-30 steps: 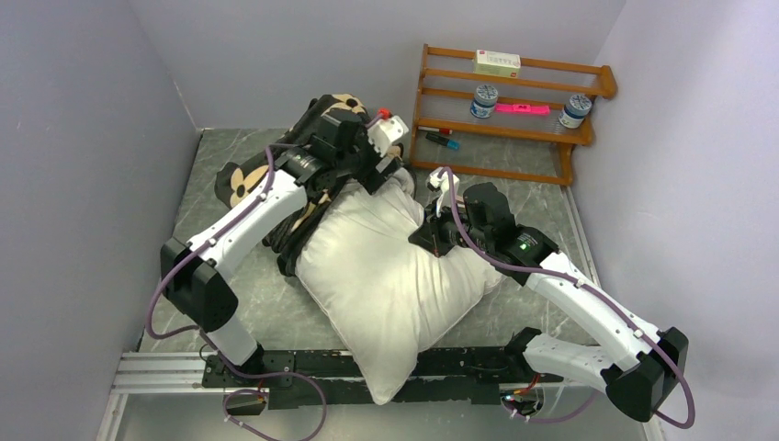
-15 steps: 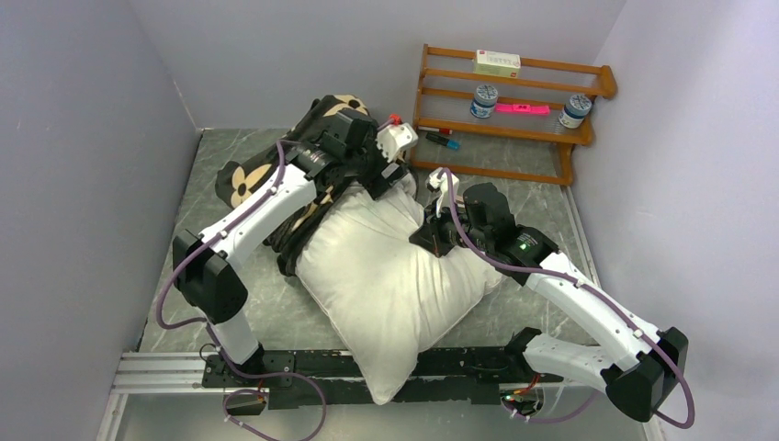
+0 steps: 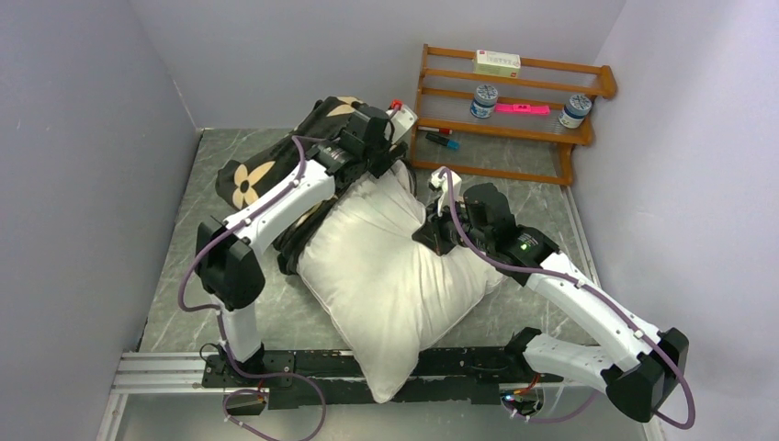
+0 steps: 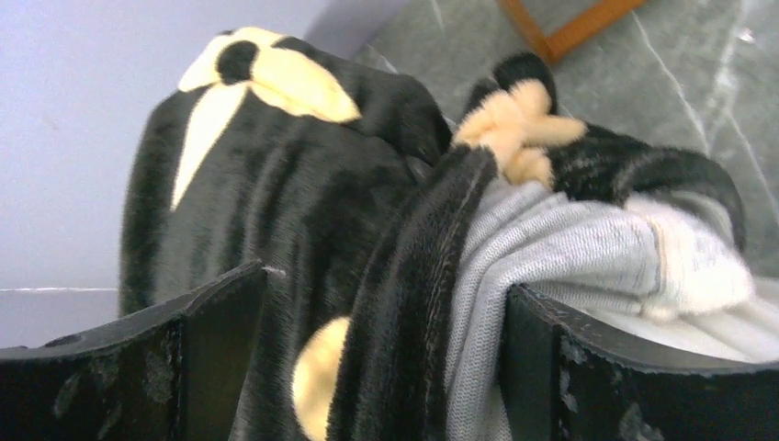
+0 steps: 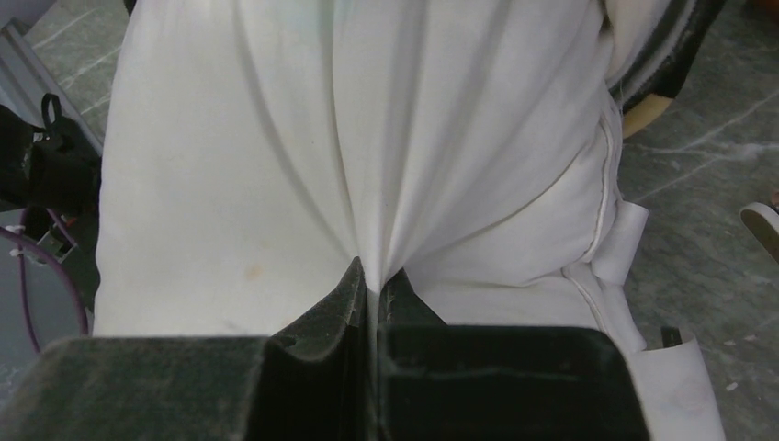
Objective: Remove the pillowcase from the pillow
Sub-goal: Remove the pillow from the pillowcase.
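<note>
The white pillow [image 3: 386, 276] lies in the middle of the table, its far corner still inside the black pillowcase [image 3: 262, 175] with tan flowers, which is bunched up at the back left. My left gripper [image 3: 384, 163] is open at that corner. In the left wrist view its gripper [image 4: 386, 358] straddles the pillowcase [image 4: 276, 193] edge, black plush and grey lining [image 4: 551, 248] standing between the wide jaws. My right gripper [image 3: 428, 230] is shut on a pinched fold of the pillow [image 5: 276, 138], the gripper [image 5: 372, 276] drawing creases toward it.
A wooden rack [image 3: 510, 101] stands at the back right with a box, two jars, a pink item and markers. Grey walls close in on the left, back and right. The arms' mounting rail [image 3: 276, 367] runs along the near edge under the pillow's near corner.
My left arm has swung right and toward the back, bringing its gripper down over the pillowcase edge at the pillow's far corner. More of the pillowcase shows. The right arm has stayed put.
</note>
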`<control>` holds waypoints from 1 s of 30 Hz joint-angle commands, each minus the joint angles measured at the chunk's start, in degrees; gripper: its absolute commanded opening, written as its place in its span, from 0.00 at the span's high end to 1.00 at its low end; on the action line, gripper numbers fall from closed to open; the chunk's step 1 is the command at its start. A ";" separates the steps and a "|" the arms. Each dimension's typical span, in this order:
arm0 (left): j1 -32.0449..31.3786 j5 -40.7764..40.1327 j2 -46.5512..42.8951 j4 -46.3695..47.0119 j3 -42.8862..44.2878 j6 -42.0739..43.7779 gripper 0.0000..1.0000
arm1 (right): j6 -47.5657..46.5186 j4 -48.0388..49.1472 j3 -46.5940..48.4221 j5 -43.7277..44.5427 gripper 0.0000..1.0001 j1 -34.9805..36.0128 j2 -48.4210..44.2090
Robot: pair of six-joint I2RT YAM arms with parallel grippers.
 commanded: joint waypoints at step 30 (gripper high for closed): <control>26.67 -4.42 6.45 -1.91 15.07 -16.61 0.76 | 5.86 -14.63 1.75 22.55 1.00 -10.07 -4.61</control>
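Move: Right between the left hand's open fingers, about 2 cm farther out and 2 cm lower, lies the pillowcase's rolled hem with its pale lining. The bunched rest of the case is about 18 cm to that hand's left and 3 cm back; the white pillow's middle is some 23 cm back, level sideways; the rack's near corner is about 8 cm ahead, 9 cm right. From the right hand, which holds the pillow, the hem is about 22 cm ahead, 6 cm left. Closing on the pillowcase's hem and lining, the left hand first eases forward, then sweeps left, about 12 cm left and 6 forward in all, swinging some 25 degrees counter-clockwise while its fingers go from wide open to a pinch. The right hand keeps its pinch on the white pillow and draws it about 5 cm right and 4 forward, turning clockwise about 20 degrees. ##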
